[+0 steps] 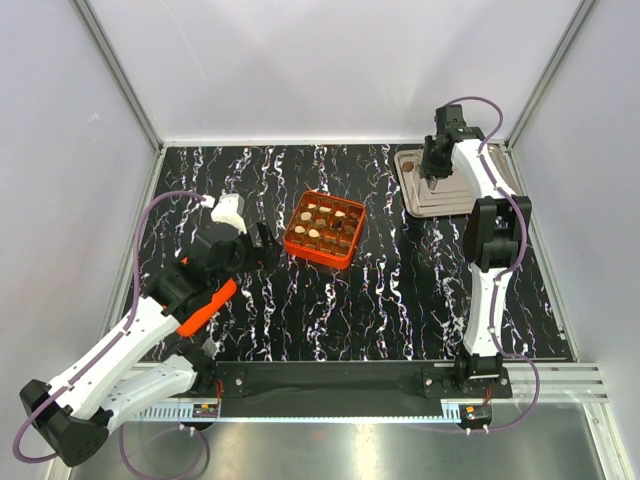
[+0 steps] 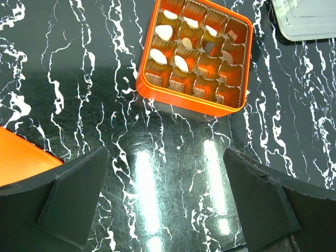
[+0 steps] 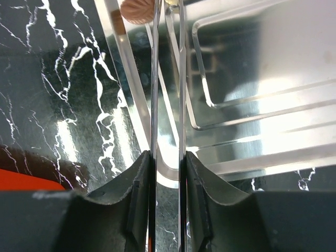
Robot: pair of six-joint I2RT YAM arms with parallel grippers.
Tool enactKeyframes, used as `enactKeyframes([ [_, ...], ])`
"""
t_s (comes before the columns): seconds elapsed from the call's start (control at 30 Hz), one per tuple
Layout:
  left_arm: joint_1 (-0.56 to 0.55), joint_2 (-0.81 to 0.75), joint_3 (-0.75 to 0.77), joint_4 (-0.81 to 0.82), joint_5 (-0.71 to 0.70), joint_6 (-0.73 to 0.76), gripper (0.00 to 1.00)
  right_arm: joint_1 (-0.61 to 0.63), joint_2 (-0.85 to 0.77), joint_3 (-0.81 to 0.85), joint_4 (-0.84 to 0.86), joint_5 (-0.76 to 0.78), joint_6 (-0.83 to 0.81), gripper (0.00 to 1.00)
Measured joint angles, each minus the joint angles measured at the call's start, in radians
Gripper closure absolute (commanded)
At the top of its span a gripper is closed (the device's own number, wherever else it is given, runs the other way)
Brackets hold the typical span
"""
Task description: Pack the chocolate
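The orange grid box [image 1: 345, 255] stands mid-table, with cream chocolate [image 1: 304, 217] and dark pieces in its cells. In the left wrist view the box [image 2: 184, 100] lies ahead of me, with cream chocolate [image 2: 166, 32] in its cells. My left gripper [image 2: 165, 199] hangs open over bare table just short of it, also seen from above [image 1: 262, 243]. My right gripper [image 1: 435, 172] is over the silver tray [image 1: 455, 205], shut on thin metal tongs [image 3: 155, 79]. Their blades run close together toward a tan-brown chocolate [image 3: 137, 10] on the tray's left part. The blade tips are cut off by the frame edge.
The silver tray [image 3: 252, 157] sits at the back right, its rim under the tongs. A flat orange piece [image 2: 21, 157] lies by my left finger, under the left arm [image 1: 205, 305]. White walls close in the black marbled table [image 1: 400, 300].
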Motion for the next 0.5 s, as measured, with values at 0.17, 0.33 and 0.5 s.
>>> enactKeyframes([
  [0.17, 0.0, -0.002, 0.01, 0.0, 0.0, 0.003, 0.01, 0.0, -0.036, -0.003, -0.047, 0.009, 0.005, 0.7],
  [0.33, 0.0, -0.021, 0.01, 0.0, 0.0, 0.007, 0.01, 0.02, -0.231, -0.115, -0.067, -0.005, 0.019, 0.7],
  [0.5, 0.0, -0.069, 0.011, -0.001, 0.0, 0.008, 0.01, 0.14, -0.476, -0.264, -0.05, -0.019, 0.035, 0.69],
])
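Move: The orange box, still to be filled, is what the pale chocolate held in the right hand's tweezers is bound for: its middle lies about 28 cm to that hand's left, 15 cm back and 8 cm lower. A last brown chocolate sits some 4 cm left and 5 cm ahead, about 9 cm down; the tray's middle is level ahead, roughly 9 cm right and 10 cm below. From the left hand the box lies some 13 cm ahead, 14 cm right, 18 cm down. The pale chocolate, already pinched in the tweezers, is lifted off the tray: the right hand goes up about 12 cm, drawing back some 10 cm towards the base, then also swinging left about 6 cm towards the orange box, speeding up. Its grip keeps its hold while the fingers tip slightly up and turn a little counter-clockwise. The empty left hand rises about 2 cm, staying wide open. ##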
